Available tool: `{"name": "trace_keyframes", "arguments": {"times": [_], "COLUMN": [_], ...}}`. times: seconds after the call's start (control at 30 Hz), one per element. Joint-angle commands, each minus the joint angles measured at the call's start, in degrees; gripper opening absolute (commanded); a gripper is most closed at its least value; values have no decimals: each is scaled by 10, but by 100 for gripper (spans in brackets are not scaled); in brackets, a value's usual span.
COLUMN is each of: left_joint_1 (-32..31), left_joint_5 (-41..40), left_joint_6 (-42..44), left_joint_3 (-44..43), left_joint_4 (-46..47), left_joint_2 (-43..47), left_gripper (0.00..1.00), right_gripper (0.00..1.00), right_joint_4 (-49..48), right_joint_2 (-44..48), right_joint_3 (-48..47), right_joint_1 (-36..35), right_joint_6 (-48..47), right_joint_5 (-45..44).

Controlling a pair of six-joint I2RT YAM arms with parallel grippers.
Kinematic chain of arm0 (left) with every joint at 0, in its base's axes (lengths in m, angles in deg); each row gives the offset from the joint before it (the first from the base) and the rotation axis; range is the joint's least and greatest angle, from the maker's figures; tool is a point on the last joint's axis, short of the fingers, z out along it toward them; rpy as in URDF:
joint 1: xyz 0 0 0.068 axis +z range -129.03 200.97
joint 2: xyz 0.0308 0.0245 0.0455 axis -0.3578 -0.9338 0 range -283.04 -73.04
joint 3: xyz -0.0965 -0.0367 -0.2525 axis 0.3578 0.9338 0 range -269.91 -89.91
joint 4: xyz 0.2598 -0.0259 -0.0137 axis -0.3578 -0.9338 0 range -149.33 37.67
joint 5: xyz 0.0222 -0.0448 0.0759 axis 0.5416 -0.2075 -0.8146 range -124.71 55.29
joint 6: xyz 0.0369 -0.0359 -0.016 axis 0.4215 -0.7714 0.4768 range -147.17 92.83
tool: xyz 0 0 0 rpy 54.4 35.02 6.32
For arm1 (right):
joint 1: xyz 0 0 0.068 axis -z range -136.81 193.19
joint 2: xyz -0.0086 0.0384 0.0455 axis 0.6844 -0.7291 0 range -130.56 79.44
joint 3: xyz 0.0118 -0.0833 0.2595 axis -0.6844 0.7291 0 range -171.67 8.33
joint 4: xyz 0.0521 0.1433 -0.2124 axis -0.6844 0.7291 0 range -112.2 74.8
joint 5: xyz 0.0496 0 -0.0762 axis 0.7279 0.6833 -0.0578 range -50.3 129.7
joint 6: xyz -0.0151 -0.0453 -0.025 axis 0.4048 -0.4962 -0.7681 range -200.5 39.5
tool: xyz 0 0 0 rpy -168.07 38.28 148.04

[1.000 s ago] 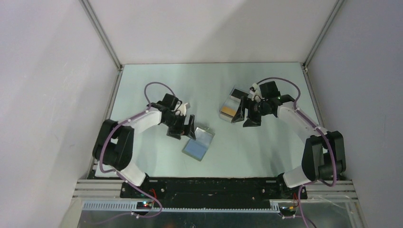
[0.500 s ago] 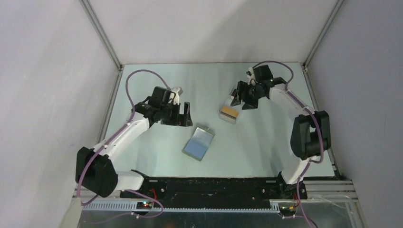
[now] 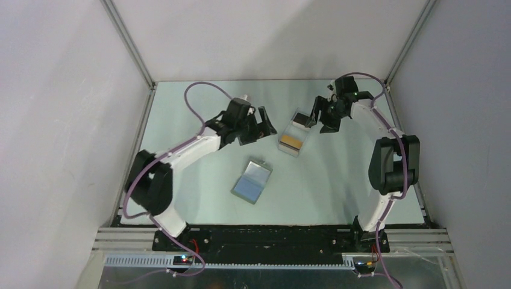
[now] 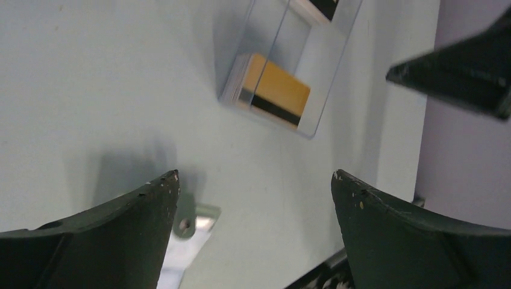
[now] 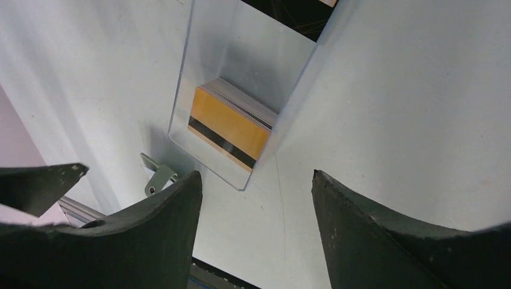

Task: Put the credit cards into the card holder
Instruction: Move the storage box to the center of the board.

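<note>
The credit cards [image 3: 290, 141] are an orange-gold stack with a black stripe, lying in the near end of a clear plastic tray [image 3: 299, 127]. They also show in the left wrist view as the cards [image 4: 274, 90] and in the right wrist view as the cards [image 5: 229, 123]. A dark card [image 5: 295, 12] sits at the tray's far end. The card holder [image 3: 252, 180] lies open on the table, bluish-grey inside up, with its snap tab [image 4: 191, 223] toward the tray. My left gripper [image 3: 260, 128] hovers open just left of the tray. My right gripper [image 3: 319, 119] hovers open at the tray's far right. Both are empty.
The pale table [image 3: 199, 102] is boxed in by white walls at the left, back and right. The right gripper's finger [image 4: 458, 78] shows in the left wrist view. The arm bases stand on the black rail [image 3: 271, 235] at the near edge.
My left gripper has swung from beside the card holder up and right to the tray's left side. My right gripper has drawn back from over the tray to its far right end.
</note>
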Motion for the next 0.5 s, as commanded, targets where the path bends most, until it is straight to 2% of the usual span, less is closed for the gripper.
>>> {"name": "trace_keyframes", "arguments": {"times": [0.0, 0.1, 0.23, 0.3, 0.47], "left_joint_1": [-28, -39, -50, -55, -64], "left_joint_5": [-94, -114, -129, -127, -112], "left_joint_6": [-106, -143, -158, -161, -149], "left_joint_3": [-71, -107, -139, -155, -188], "left_joint_4": [38, 38, 37, 36, 32], "left_joint_2": [-74, -116, -171, -198, -248], "left_gripper": [100, 100, 91, 85, 60], "right_gripper": [71, 71, 72, 71, 72], "right_joint_4": [14, 15, 21, 24, 31], "right_joint_2": [47, 72, 99, 112, 133], "right_joint_3": [5, 27, 42, 48, 54], "right_joint_1": [11, 23, 31, 35, 40], "right_joint_6": [-9, -4, -1, 0, 2], "right_joint_5": [-3, 4, 15, 20, 25]}}
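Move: The storage box's middle lies about 9 cm ahead of the left hand, 13 cm to its right and 11 cm below. Its orange cards are 5 cm ahead, 11 cm right; its black cards 14 cm ahead, 15 cm right. The open card holder lies 10 cm back and 3 cm left. From the right hand, the box's middle is about 4 cm ahead, 7 cm left and 10 cm below. Left hand sweeps right, down and forward about 11 cm towards the box's orange-card end, fingers part-closing; right backs up-and-away. ##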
